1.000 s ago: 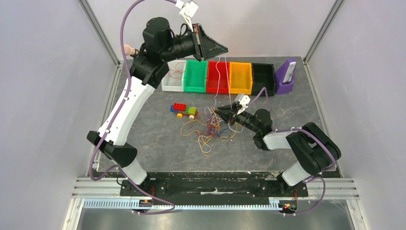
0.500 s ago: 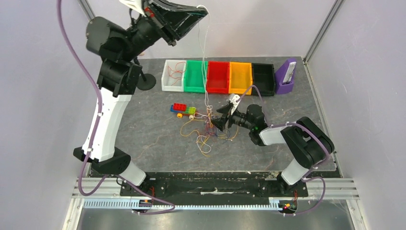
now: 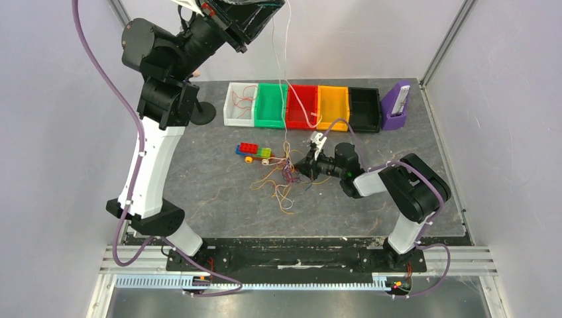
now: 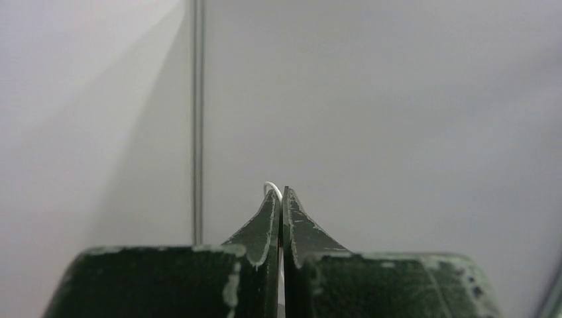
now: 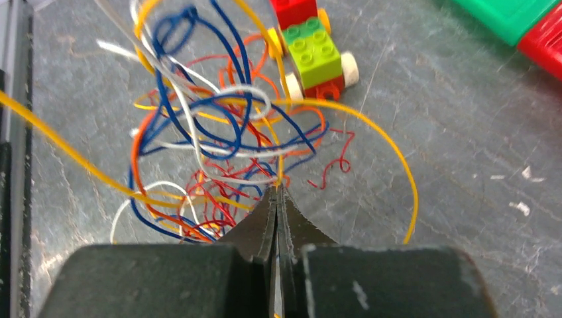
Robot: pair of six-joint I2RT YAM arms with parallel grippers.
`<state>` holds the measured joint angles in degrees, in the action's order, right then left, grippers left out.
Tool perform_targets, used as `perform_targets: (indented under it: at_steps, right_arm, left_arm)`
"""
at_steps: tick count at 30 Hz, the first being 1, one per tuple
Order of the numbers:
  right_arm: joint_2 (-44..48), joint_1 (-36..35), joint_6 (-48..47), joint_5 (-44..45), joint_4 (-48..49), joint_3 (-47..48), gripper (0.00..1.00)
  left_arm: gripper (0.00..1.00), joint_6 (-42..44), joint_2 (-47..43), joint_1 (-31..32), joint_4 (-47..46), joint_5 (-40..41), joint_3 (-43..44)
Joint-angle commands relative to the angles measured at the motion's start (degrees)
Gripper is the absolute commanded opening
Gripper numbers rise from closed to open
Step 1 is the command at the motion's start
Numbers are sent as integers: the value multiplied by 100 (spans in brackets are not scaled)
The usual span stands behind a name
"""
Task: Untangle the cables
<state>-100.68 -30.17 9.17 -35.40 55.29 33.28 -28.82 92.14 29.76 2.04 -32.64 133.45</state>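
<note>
The cables (image 3: 285, 179) lie as a loose tangle of orange, yellow, white, red and blue strands mid-table; in the right wrist view the cables (image 5: 212, 146) fill the upper left. My left gripper (image 3: 275, 8) is raised high at the back, shut on a white cable (image 3: 286, 73) that hangs down to the tangle. The white cable (image 4: 270, 186) loops out at the tips of the left gripper (image 4: 281, 193). My right gripper (image 3: 299, 167) is low at the tangle's right edge. The right gripper (image 5: 276, 190) is shut on a yellow cable (image 5: 391, 149) at its tips.
A row of bins stands at the back: white (image 3: 232, 119), green (image 3: 270, 120), red (image 3: 301, 124), orange (image 3: 333, 126), black (image 3: 363, 106), then a purple holder (image 3: 395, 106). A brick toy car (image 3: 255, 152) sits just left of the tangle. A black round stand (image 3: 202, 114) is back left.
The left arm swung up and back, lifting the white cable high. The right gripper moved down into the tangle, then shut on a strand.
</note>
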Motion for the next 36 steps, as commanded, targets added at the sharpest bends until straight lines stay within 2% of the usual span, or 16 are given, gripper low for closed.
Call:
perform_targets:
  at_steps: [1,4,7,10,11,12,13,16,17,23,30,33,36]
  right_arm:
    - [194,51,-675,-123,-977,-122,0]
    - [247,107,-1106,-82,-2008,-123,0]
    - [326,201,-1277,-116,-2617,-141,0]
    - [512,298,-1495,-373,-2885,-187,0]
    - [611,335,-1645,-500,-3022,-111,6]
    - [714,359,-1696,-511,-3120,-14,27]
    - [876,408,-1633,-547,-3119,87,53]
    - [1385,552,-1110,-698,-2525,217,91]
    - [1553,549,-1012,-727,-2333,244,98]
    - [1990,463,-91,-1159,-741,127,98]
    - [2116,438,490,-1571,-89,426,98]
    - [2159,364,1293,-1436,838,360,98]
    - [2056,16,1161,-982,734,653,98]
  left_arm:
    - [2,857,-68,12,-47,821,332]
    - [2,1195,-9,12,-98,1258,520]
    - [2,1497,67,13,-139,1685,743]
    - [2,1544,95,12,-123,1673,816]
    - [2,1482,87,19,-70,1571,790]
    - [2,1372,57,21,-47,1460,696]
    - [2,1288,20,29,-67,1377,590]
    - [2,1195,-99,60,-115,1260,268]
    - [2,1205,-114,61,-131,1257,216]
    - [2,1310,-65,65,-112,1288,256]
    - [2,1427,-65,65,67,1282,209]
    - [2,1417,-48,66,68,1257,169]
    - [2,1379,-8,76,21,1260,154]
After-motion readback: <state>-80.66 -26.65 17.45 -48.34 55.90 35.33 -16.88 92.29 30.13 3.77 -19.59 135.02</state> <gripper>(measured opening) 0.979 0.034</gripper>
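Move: The tangle that I'm working on with my right hand lies about 4 cm to its left, level with it in reach and some 5 cm below. From that hand the toy car stands roughly 13 cm left, 8 cm farther out and 5 cm below; the red bin is about 23 cm ahead, 1 cm to the right and 5 cm below. From my raised left hand, the tangle hangs some 65 cm below, 5 cm ahead and 3 cm right. With the right fingers still shut on a yellow strand, I sink about 6 cm, drawing right and back out of the tangle's side, then open wide to let go and climb some 21 cm clear, rolling back the other way. My left hand keeps its pinch on the white cable high up, easing forward and left about 4 cm with a small rise and dip, turning some 15 degrees counter-clockwise. ##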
